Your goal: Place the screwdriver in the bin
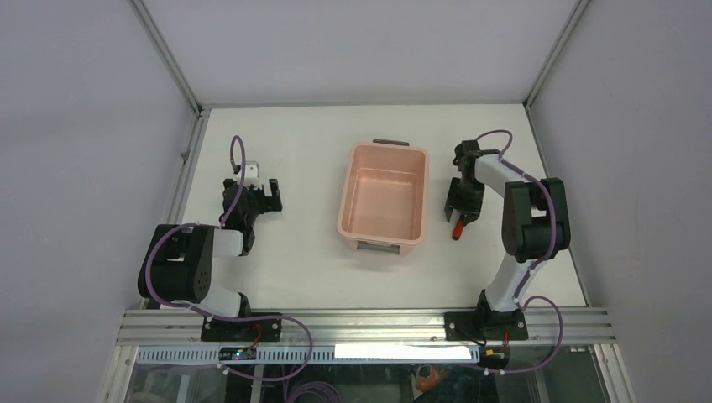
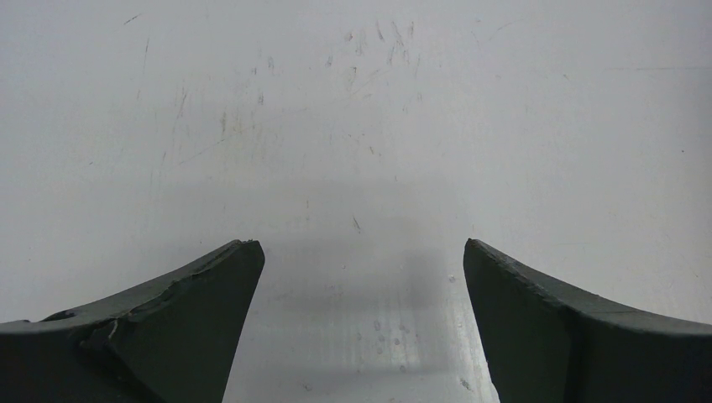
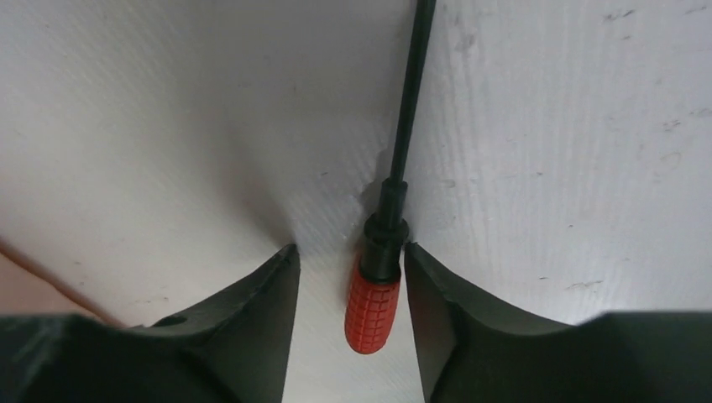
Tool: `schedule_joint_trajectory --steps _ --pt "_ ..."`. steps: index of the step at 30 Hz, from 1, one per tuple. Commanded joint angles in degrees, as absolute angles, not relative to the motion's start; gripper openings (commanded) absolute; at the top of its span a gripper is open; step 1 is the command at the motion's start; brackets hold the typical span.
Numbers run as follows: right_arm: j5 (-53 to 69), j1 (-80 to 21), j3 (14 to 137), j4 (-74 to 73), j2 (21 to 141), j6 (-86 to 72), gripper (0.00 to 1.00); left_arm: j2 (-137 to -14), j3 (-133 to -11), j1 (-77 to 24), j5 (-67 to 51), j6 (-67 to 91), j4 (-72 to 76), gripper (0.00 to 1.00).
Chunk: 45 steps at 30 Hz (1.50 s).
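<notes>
The screwdriver [image 1: 458, 232] lies on the white table just right of the bin [image 1: 344, 206], a pale pink tub with nothing in it. In the right wrist view its red handle [image 3: 372, 311] lies between my fingers and its dark shaft runs away from me. My right gripper [image 1: 462, 214] [image 3: 350, 248] is down at the table and straddles the handle. The right finger [image 3: 428, 285] is almost against the black collar, while a gap stays on the left side. My left gripper [image 1: 262, 195] [image 2: 361, 243] hovers open over bare table left of the bin.
The bin's near dark handle [image 1: 379, 246] faces the arm bases. A pink edge of the bin [image 3: 17, 269] shows at the lower left of the right wrist view. Grey walls enclose the table on three sides.
</notes>
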State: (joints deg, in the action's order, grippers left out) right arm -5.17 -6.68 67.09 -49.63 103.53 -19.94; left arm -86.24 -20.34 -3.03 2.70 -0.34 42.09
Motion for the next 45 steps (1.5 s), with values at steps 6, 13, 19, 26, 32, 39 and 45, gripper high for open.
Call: schedule_joint_trajectory --steps 6,13,19,26,32,39,45 --pt "-3.91 -6.06 66.16 -46.77 102.51 -18.54 0.0 -86.31 -21.8 -3.52 2.89 0.79 46.41 0.99" --pt "-7.51 -6.06 79.97 -63.04 97.55 -15.01 0.0 -86.26 -21.8 -3.52 2.81 0.79 46.41 0.99" --pt "-9.91 -6.06 93.95 -79.37 93.76 -14.18 0.0 -86.31 -21.79 -3.53 2.86 0.79 46.41 0.99" --pt "-8.04 -12.45 101.8 -80.69 88.47 -20.65 0.0 -86.31 -21.83 -3.59 2.82 0.81 46.41 0.99" --pt "-7.52 -29.32 106.66 -75.71 93.15 -25.35 0.0 -86.31 -21.8 -3.52 2.77 0.79 46.41 0.99" --pt "-7.9 -41.6 114.74 -71.29 102.82 -26.1 0.0 -86.22 -21.8 -3.56 2.86 0.79 46.41 0.99" --pt "-7.95 -43.54 104.32 -63.76 104.67 -27.15 0.0 -86.31 -21.79 -3.54 2.87 0.79 46.4 0.99"
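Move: The screwdriver lies right between the right hand's open fingers, its middle about 1 cm ahead and 1 cm below, with the tip pointing forward and the red handle towards the base. The bin's middle is some 21 cm to that hand's left, about 5 cm farther out and 4 cm higher. From the left hand the screwdriver lies roughly 57 cm to the right, 6 cm back and 3 cm lower. The screwdriver is pinched by its collar as the right fingers close, then lifted some 22 cm, nearly straight up. The right hand next carries it about 24 cm left over the bin, sinking some 4 cm towards the end. The wrist turns about 30 degrees counter-clockwise, the fingers tilt out forward by some 20 degrees, and they keep their hold. ##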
